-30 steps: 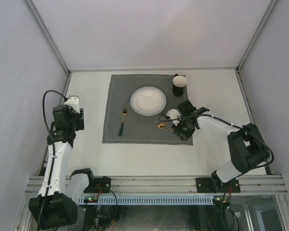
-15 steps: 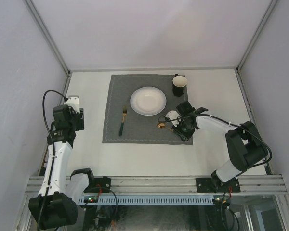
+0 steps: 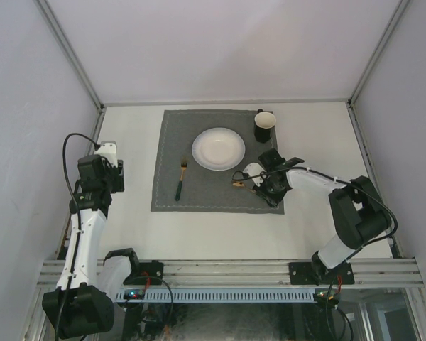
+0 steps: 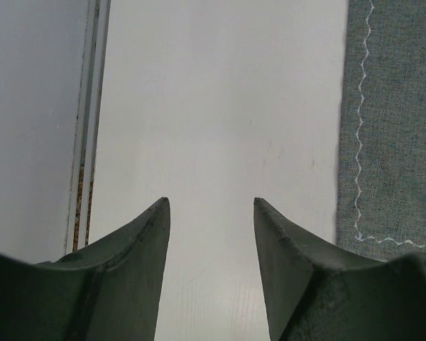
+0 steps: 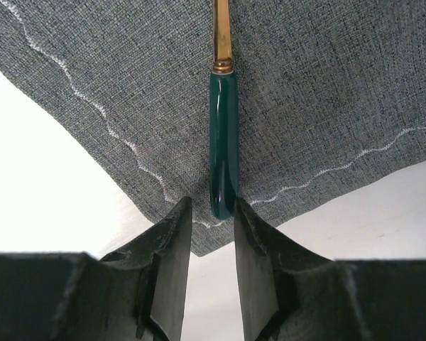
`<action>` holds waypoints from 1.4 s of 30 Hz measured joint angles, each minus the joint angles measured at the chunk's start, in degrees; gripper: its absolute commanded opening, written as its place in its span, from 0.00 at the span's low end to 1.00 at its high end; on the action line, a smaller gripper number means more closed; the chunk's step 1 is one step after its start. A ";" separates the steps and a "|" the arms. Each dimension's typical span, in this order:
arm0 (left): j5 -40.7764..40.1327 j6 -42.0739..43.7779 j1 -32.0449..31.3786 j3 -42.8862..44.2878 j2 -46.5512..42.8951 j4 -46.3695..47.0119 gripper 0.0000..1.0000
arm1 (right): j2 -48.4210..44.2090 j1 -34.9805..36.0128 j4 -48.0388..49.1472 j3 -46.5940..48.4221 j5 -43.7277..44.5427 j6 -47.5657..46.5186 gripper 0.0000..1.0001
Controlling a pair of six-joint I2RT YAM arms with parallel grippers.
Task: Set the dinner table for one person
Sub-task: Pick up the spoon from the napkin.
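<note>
The off-white dinner table [image 3: 128, 128] carries a grey stitched mat [image 3: 206, 192]. On the mat are a white plate [image 3: 218, 148], a green-handled fork [image 3: 180, 177] and a spoon [image 3: 237, 183] with a gold bowl. A dark cup [image 3: 264, 126] stands at the mat's far right corner. My right gripper [image 3: 265, 193] sits low over the mat's near right corner. In the right wrist view its jaws [image 5: 211, 202] stand narrowly open. The end of the spoon's green handle [image 5: 223, 135] lies at the tips, against the right finger and clear of the left. My left gripper [image 4: 211, 202] is open over bare table.
Aluminium rails [image 3: 77, 64] edge the table, with walls behind them. In the left wrist view the mat's left edge [image 4: 390, 128] lies to the right and a rail [image 4: 92, 106] to the left. The left arm [image 3: 92, 185] stands near the left rail.
The right gripper has crept slightly toward the plate and its jaws have narrowed a little round the spoon handle's end. The spoon's bowl has shifted slightly. The left arm is still.
</note>
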 measured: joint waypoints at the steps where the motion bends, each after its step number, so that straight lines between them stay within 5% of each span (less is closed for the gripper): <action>1: 0.00 0.00 0.00 -0.02 0.00 0.00 0.55 | 0.07 0.11 -0.02 0.07 0.15 -0.04 0.29; 19: 0.00 0.00 0.00 0.00 0.00 -0.02 0.55 | 2.34 0.74 0.26 0.28 -0.15 -0.15 0.20; 24: 0.00 0.00 0.00 -0.02 0.00 -0.02 0.55 | 2.34 0.72 0.22 0.33 -0.02 -0.28 0.00; 42: 0.02 0.00 0.00 0.00 0.22 -0.02 0.55 | -12.07 0.98 -5.38 4.09 -1.20 1.84 0.00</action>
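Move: The spoon lies on the napkin slanting forward-left, its handle end already between my right fingertips; its middle is about 4 cm ahead and 5 cm left of my right hand, 1 cm lower. From that hand the plate's centre is some 22 cm ahead and 19 cm left, the mug roughly 27 cm ahead and 4 cm left, the fork about 9 cm ahead and 31 cm left. From my left hand the spoon is level, about 49 cm right and 15 cm below. I settle my right hand the last centimetre down over the tail of the spoon's handle, hold there while my fingers close from either side and pinch it near its end. Then I lift quickly, about 8 cm straight up from the napkin with a slight drift left, tilting the wrist some 10 degrees so the fingertips swing forward-left. ##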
